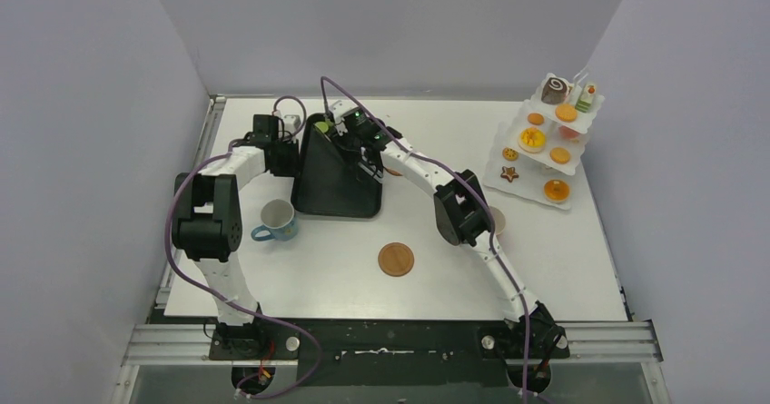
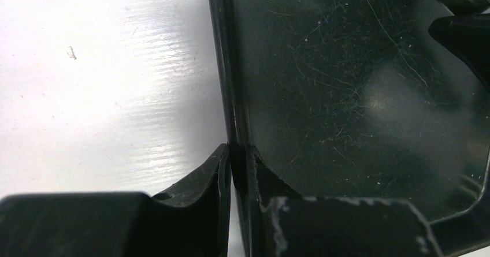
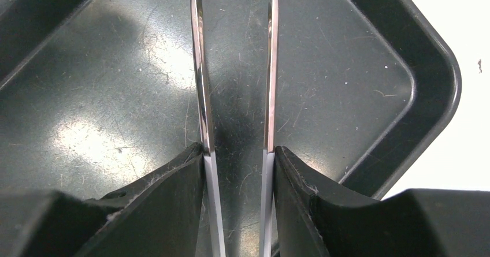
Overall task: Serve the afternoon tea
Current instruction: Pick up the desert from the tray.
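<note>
The black tray (image 1: 336,186) sits at the back left of the table and looks tilted. My left gripper (image 1: 292,157) is shut on its left rim (image 2: 234,124), one finger on each side. My right gripper (image 1: 368,150) hangs over the tray floor (image 3: 115,95), shut on the two arms of the metal tongs (image 3: 199,84). A green disc (image 1: 320,126) shows at the tray's far tip; I cannot tell whether the tongs touch it. The blue cup (image 1: 277,220) stands left of the tray. The pink cup (image 1: 498,218) is half hidden behind my right arm. The pastries sit on a white tiered stand (image 1: 502,179) at the right.
A round wooden coaster (image 1: 396,260) lies in front of the tray. A second coaster (image 1: 393,172) peeks out under my right arm. Grey walls close in the table on three sides.
</note>
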Tool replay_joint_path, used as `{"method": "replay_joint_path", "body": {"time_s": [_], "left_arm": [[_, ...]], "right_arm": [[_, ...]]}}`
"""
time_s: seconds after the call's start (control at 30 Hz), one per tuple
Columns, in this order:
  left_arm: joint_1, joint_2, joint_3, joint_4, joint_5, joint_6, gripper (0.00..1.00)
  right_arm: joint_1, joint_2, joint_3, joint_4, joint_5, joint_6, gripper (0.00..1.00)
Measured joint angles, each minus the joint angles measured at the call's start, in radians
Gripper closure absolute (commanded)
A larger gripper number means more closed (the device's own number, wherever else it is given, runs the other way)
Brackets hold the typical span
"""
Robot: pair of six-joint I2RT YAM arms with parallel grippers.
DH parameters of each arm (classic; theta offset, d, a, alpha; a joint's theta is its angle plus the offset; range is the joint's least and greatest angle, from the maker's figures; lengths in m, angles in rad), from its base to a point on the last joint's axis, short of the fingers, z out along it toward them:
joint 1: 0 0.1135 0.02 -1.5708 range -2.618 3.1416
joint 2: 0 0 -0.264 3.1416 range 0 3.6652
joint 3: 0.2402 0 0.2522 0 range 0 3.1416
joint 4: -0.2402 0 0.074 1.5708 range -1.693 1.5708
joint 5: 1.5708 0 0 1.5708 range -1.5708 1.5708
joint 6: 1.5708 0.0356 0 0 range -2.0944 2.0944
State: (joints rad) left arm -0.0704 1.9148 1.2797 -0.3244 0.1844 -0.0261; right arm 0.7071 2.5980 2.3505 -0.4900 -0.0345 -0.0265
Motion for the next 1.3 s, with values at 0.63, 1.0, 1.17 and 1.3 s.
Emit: {"method": "replay_joint_path", "body": {"time_s": [0.63,1.0,1.17,1.3], "left_arm": [[0.014,0.000,0.026,-0.023,-0.023,-0.048,0.56],[0.024,-0.016,0.109,-0.076,-0.014,-0.090,0.03],[0.026,-0.090,0.147,-0.109,0.003,-0.101,0.03],[0.026,-0.177,0.175,-0.137,0.011,-0.106,0.03]], "right_arm": [[0.002,-0.159,-0.150,-0.019,-0.006,0.006,0.59],[-0.008,-0.424,-0.422,0.003,0.048,0.065,0.59],[-0.015,-0.593,-0.602,0.028,0.073,0.092,0.59],[-0.021,-0.721,-0.726,0.029,0.102,0.104,0.59]]}}
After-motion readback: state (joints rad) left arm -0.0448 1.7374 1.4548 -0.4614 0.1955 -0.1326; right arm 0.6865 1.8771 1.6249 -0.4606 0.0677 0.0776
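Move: Your right gripper holds tongs with the green dessert between their tips, about 7 cm ahead, 10 cm left and 4 cm below it. The tiered stand waits some 45 cm to its right and 5 cm back. The brown coaster is about 11 cm right, 3 cm back. Your left gripper pinches the tray's left rim, with the dessert about 9 cm ahead and 7 cm right, and the blue mug some 14 cm back, 4 cm left. Keep the right gripper's hold on the tongs, raise the green dessert off the tray, then sweep right and back while still rising, over the tray's right side towards the stand, about 12 cm up and 14 cm across, turning some 10 degrees clockwise. Ease the left gripper barely left with the rim, then open it wide, let go and rise about 13 cm, tipping its fingers slightly forward. ##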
